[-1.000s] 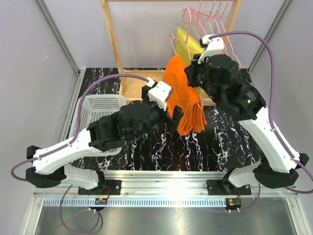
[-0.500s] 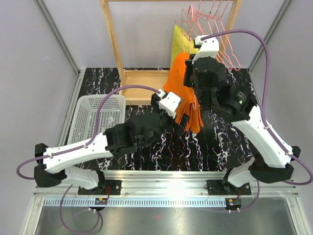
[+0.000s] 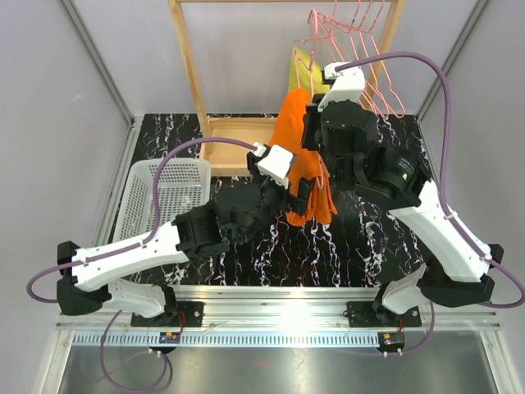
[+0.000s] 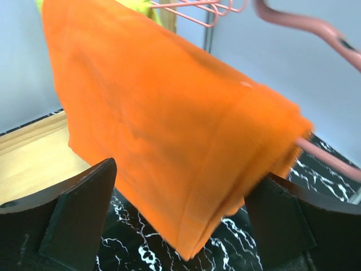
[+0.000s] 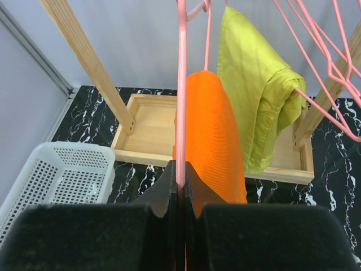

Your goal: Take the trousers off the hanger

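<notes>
The orange trousers (image 3: 297,148) hang folded over a pink-red wire hanger (image 5: 181,84) in front of the wooden rack. My right gripper (image 5: 181,169) is shut on the hanger's thin wire, with the trousers (image 5: 211,130) draped just right of it. In the top view the right gripper (image 3: 318,135) is at the trousers' upper right. My left gripper (image 3: 304,195) is open at the trousers' lower end. In the left wrist view the trousers (image 4: 169,113) fill the frame and their lower fold hangs between the wide-apart jaws of the left gripper (image 4: 186,226). The hanger's bar (image 4: 330,161) sticks out at the right.
A yellow-green garment (image 5: 259,96) hangs on another hanger behind the trousers. Several more pink hangers (image 3: 361,49) hang on the wooden rack (image 3: 187,66), whose wooden base tray (image 5: 149,132) lies below. A white basket (image 3: 164,197) stands at the left on the black marble table.
My left arm has reached forward and right, bringing its open jaws around the trousers' lower fold. My right arm has shifted only slightly with the hanger, and the trousers with it.
</notes>
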Controlling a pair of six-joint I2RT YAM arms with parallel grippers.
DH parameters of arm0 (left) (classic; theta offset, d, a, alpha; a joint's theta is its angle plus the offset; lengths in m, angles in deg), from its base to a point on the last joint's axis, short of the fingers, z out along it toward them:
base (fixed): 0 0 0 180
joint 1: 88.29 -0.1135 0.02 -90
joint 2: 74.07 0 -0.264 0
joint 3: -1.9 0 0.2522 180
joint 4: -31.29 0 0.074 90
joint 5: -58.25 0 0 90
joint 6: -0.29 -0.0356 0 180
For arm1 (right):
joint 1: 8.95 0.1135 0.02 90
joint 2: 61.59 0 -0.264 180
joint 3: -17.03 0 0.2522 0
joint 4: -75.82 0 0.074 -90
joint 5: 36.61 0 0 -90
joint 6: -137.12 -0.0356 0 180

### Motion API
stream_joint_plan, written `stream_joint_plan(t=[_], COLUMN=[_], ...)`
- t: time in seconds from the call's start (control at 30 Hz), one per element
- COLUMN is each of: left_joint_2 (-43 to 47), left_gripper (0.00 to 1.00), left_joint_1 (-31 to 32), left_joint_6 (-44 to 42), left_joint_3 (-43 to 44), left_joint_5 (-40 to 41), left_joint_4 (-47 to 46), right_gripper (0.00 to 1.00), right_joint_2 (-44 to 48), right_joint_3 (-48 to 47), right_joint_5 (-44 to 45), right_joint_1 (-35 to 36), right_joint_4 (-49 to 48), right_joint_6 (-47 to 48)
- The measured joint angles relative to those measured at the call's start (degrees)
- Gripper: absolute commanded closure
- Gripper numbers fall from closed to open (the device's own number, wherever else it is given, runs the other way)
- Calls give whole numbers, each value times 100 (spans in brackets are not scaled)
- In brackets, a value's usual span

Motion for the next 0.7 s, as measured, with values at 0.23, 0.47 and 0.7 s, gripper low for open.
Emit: stream_joint_plan(t=[0.23,0.47,0.7], left_joint_2=[0,-28,-181], left_gripper=[49,57,100], left_joint_1=[-144,-275,-393], left_joint_6=[35,48,118], left_joint_3=[-149,-162,-157], left_joint_5=[0,9,105], left_joint_4=[-168,-173,-201], right_gripper=[100,100,100], right_joint_2=[0,9,50], right_joint_3=[96,262,553], right_joint_5=[94,72,-13], right_joint_1=[31,31,33], right_joint_4=[-46,-138,-177], right_joint_6=[2,-74,-229])
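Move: The orange trousers hang from the pink hanger that the right hand already grips: their middle is about 10 cm ahead of the left hand, 2 cm to its right and nearly level, with the near lower fold almost between its open fingers. The hanger's middle lies roughly 9 cm ahead, 3 cm right and 5 cm above. The yellow trousers hang some 25 cm ahead and 5 cm right, at about hand height. From the right hand, the orange trousers' middle is about 3 cm ahead, straight in line and 9 cm below. The near lower fold of the orange trousers is taken between the left fingers, which advance about 3 cm forward, sinking nearly 2 cm, and close from almost wide open to pinch the cloth just below the hanger's bar. The right hand keeps its grip on the hanger and lowers it some 2.5 cm, drifting about 1 cm left. ##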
